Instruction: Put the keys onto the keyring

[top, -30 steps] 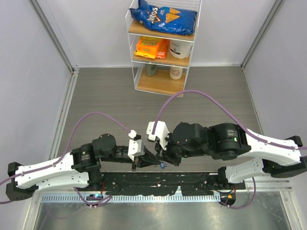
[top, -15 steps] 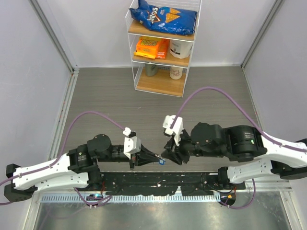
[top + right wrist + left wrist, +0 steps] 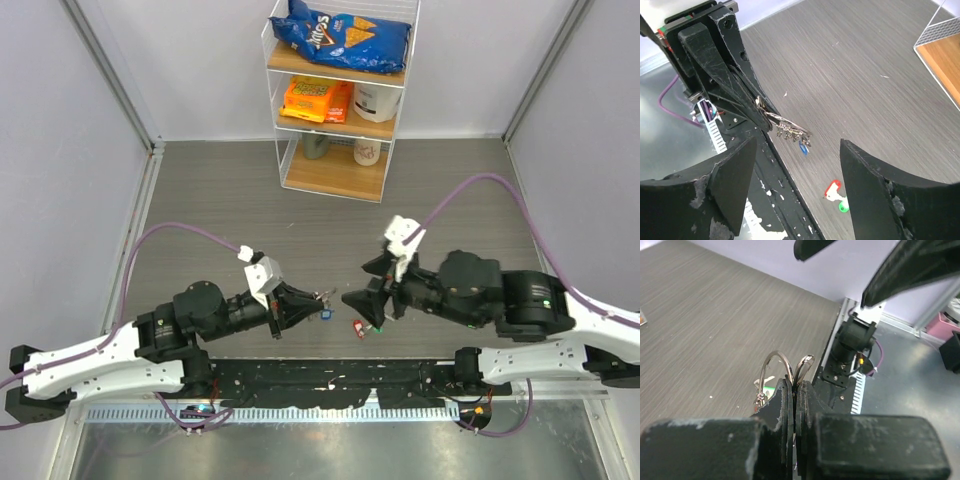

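Observation:
My left gripper [image 3: 303, 304] is shut on the keyring [image 3: 785, 367], a thin silver wire ring that sticks out past the fingertips [image 3: 756, 116]. A blue-headed key [image 3: 803, 147] dangles from the ring [image 3: 322, 300] well above the table. Two more keys lie loose on the table: a red-headed one [image 3: 832, 189] and a green-headed one [image 3: 842, 206], touching each other, also seen from above as the red key [image 3: 358, 325]. My right gripper [image 3: 362, 308] hovers open over the red and green keys, a short gap from the ring, with nothing between its fingers [image 3: 870, 190].
A white wire shelf unit [image 3: 340, 100] with snack bags and cups stands at the back centre. The black mounting rail [image 3: 330, 375] runs along the near table edge just below both grippers. Grey walls close in the left and right sides.
The right gripper has opened wide and pulled back to the right. The left gripper has moved toward the shelf with the ring, the blue key hanging from it. The red and green keys now show.

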Available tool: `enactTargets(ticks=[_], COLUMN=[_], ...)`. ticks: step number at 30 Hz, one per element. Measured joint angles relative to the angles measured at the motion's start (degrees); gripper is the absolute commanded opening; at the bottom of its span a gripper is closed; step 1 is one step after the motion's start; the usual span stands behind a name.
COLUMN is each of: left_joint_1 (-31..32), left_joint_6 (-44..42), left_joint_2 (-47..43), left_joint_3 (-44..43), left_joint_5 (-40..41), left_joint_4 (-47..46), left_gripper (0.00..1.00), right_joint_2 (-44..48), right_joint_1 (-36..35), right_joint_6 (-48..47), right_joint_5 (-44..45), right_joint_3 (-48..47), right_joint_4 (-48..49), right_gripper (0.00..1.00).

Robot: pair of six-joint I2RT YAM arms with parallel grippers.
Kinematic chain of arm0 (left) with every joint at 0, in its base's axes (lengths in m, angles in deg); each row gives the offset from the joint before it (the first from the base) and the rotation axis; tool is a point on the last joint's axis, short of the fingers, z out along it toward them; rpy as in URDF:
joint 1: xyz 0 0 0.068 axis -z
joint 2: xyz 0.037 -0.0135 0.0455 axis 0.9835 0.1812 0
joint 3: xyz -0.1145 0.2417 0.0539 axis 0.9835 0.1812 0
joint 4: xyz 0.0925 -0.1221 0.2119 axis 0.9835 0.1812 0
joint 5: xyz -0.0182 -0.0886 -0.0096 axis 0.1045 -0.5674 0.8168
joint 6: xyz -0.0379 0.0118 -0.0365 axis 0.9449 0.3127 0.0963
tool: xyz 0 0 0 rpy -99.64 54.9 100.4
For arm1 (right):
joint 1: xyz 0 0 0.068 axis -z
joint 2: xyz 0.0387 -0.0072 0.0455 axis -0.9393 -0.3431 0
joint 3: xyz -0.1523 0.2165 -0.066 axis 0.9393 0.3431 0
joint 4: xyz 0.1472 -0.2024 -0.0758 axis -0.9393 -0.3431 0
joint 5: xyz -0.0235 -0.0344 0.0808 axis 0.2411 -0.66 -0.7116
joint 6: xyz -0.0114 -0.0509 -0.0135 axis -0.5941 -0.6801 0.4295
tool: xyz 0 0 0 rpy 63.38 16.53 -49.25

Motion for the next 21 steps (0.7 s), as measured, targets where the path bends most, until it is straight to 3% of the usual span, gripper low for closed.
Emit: enactTargets(ticks=[8,21], left_joint_1=[0.00,0.00], left_joint_6=[3.85,5.88], left_joint_2=[-1.86,-4.85], left_joint_3=[0.13,0.90], left_joint_5=[8.33,10.27], left_joint_4=[2.95,5.68], left_gripper=[0.00,0.00], right_joint_2=[-14.27,-17.79], right_joint_1=[3.41,6.56], right_joint_6=[-0.68,-1.73], right_joint_5=[-6.49,-15.54], right_joint_3=[-6.12,-13.60], right_joint_4=[-1.62,-2.40], right_gripper=[0.63,0.50])
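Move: The keyring, still pinched in the left fingers, sticks out about 1 cm ahead and 2 cm to the right of the left hand point. From the right hand it is roughly 7 cm to the left, 2 cm back and 4 cm lower. On the table, some 32 cm below the right hand, the red key lies about 3 cm ahead and straight under sideways, the green key about 4 cm ahead and 3 cm to the right. Leftward, the right hand reaches some 7 cm in towards the keyring, dipping about 3.5 cm on the way and rising back to its height, its fingers partly closing but still well open, the wrist turning slightly counter-clockwise. The left hand, fingers shut on the ring, draws left and forward a little and turns about 10 degrees counter-clockwise. The right fingertips end close at the ring; contact can't be seen. ##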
